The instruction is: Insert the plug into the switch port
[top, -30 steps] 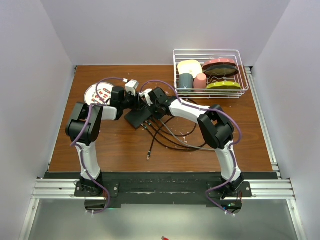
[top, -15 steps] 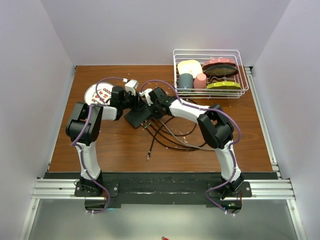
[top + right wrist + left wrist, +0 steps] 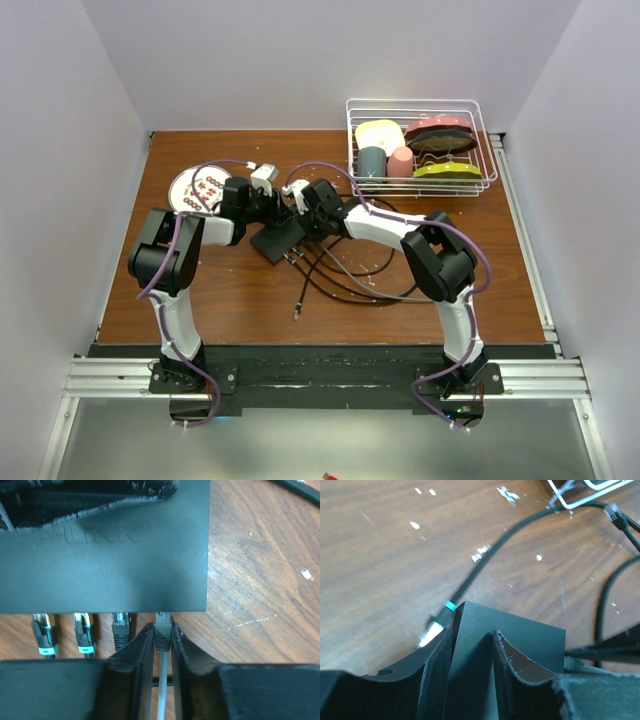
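The switch (image 3: 278, 240) is a flat black box on the brown table, left of centre. My left gripper (image 3: 258, 207) is shut on its far edge; in the left wrist view its fingers (image 3: 437, 652) clamp the switch (image 3: 525, 640). My right gripper (image 3: 308, 212) is opening around a grey plug (image 3: 162, 632) with a grey cable. In the right wrist view the plug's front end meets the port edge of the switch (image 3: 100, 565) at the rightmost port. I cannot tell how deep it sits. Three other plugs (image 3: 84, 630) sit in the ports to its left.
Black cables (image 3: 340, 270) loop across the table in front of the switch, with a loose plug end (image 3: 297, 313). A round white plate (image 3: 195, 185) lies at the back left. A white wire rack (image 3: 480, 150) with dishes stands at the back right.
Both grippers and the switch have shifted slightly toward the near right. The right arm's elbow has swung right, and the cables have moved a little.
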Controlling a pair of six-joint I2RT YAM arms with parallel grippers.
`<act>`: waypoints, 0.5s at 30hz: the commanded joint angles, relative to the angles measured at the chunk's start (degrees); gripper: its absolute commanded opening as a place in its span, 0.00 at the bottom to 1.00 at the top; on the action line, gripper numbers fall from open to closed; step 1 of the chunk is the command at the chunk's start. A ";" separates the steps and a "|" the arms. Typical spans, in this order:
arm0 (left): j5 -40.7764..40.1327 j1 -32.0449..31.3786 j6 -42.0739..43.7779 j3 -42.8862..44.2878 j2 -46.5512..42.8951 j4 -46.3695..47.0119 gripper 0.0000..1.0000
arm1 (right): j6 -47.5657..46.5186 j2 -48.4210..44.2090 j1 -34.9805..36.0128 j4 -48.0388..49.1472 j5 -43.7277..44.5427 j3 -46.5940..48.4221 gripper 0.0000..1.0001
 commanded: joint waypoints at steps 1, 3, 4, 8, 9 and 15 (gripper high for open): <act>2.27 -2.00 -2.90 -4.30 -1.76 -8.06 0.41 | 0.86 -8.47 0.74 16.10 -1.82 1.61 0.28; 1.21 -0.24 -4.48 -5.36 -3.34 -6.92 0.48 | 0.86 -9.17 0.74 14.71 -1.64 0.56 0.34; 1.21 0.28 -5.01 -6.50 -3.78 -6.31 0.50 | 0.86 -9.44 0.83 14.34 -1.03 0.21 0.37; 0.95 2.92 -7.03 -8.61 -5.45 -3.67 0.61 | 0.86 -10.75 0.83 13.20 -0.23 -1.82 0.44; 1.03 3.01 -7.30 -8.79 -5.55 -3.49 0.64 | 2.51 -11.11 0.74 13.11 -0.23 -2.52 0.45; 1.03 3.01 -7.21 -9.41 -6.16 -2.35 0.74 | 2.97 -14.27 0.74 11.88 1.09 -5.68 0.54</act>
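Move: The grey-blue plug sits in the switch's port between the right fingertips, so its offset there is nil; it is about 6 cm back and 6 cm right of the left hand, at its height. The switch's middle is about 6 cm left and 1 cm ahead of the right hand, and some 5 cm straight back from the left. A seated black plug lies about 2 cm left and 1 cm back of the right hand. A loose black plug is about 3 cm ahead, 2 cm left and 2 cm below the left hand. The grey-blue plug is let go in its port: the right fingers open wider and come free, rising about 12 cm with a slight drift left, while the wrist tips the fingers up some 20 degrees. The switch is released too, as the left fingers, astride its far long edge, spread and the hand draws back about 3 cm and a little left. ##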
